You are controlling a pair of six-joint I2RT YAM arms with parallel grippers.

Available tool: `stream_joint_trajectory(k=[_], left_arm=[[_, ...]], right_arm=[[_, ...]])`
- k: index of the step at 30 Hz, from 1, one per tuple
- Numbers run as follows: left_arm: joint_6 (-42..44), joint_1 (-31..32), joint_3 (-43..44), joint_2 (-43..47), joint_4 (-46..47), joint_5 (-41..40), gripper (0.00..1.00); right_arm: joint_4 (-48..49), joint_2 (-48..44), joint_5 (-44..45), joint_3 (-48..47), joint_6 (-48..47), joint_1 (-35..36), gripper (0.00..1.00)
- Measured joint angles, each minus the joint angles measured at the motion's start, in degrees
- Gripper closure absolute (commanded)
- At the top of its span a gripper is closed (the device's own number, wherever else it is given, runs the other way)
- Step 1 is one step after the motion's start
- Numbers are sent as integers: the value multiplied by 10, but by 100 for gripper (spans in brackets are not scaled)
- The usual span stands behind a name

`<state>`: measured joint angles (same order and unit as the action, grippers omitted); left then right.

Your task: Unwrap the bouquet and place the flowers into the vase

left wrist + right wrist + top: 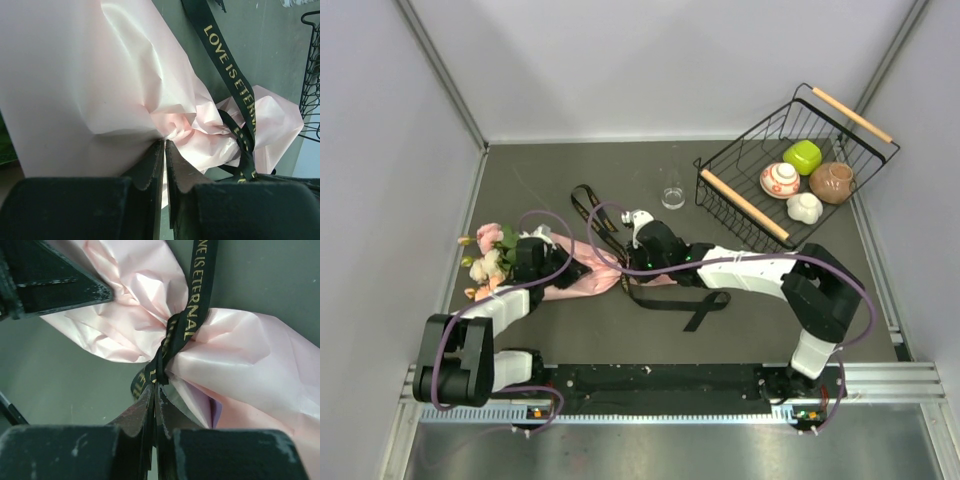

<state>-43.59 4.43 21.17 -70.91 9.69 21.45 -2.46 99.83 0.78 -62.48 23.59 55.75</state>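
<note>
The bouquet lies on the dark table at the left, its flowers pointing at the left wall. The pink paper is bunched under a black ribbon with gold letters. My left gripper sits at the flower end, its jaws almost together and pinching a crease of the paper at the tips. My right gripper is shut on the ribbon just below its knot. The vase, small and of clear glass, stands upright behind the bouquet.
A black wire basket with wooden handles stands at the back right. It holds a green cup, a patterned bowl, a brown pot and a white piece. Loose ribbon loops trail to the back left and the front right. Grey walls close in the left and right sides.
</note>
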Motion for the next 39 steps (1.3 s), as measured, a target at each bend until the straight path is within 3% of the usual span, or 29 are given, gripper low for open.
stream_joint_trajectory(k=[17,31,39], left_arm=[[2,-4,0,-10,3,3,89],[2,-7,0,-12,3,4,90],[2,-7,0,-14,3,4,90]], right_arm=[[59,-114,-55,51,-33,0,100],[23,-266,-11,49,-53,0,100],[-35,-315,38,-3,-87,0,100]])
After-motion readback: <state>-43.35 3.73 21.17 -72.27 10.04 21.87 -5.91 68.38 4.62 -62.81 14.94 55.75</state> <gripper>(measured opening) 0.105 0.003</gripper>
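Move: My right fingers, shut on the black ribbon, have the ribbon knot right by them: about 1 cm to their left, 1 cm back and 3 cm below. The pink tail of the wrap lies some 7 cm right, 1 cm back and 5 cm lower; the glass vase stands about 10 cm right and 16 cm ahead, its middle level with the hand. From my left hand the knot is roughly 7 cm right and 1 cm back, about level; the flowers are 21 cm left and 2 cm ahead. Keeping my right fingers shut on the ribbon, I draw it up off the bouquet by about 22 cm, slowly and nearly straight at first, then faster and also rightward, over 5 cm in all. The wrist tips the fingers up some 30 degrees from their downward slant. My left hand stays put, still pinching the pink wrap beside the knot. ##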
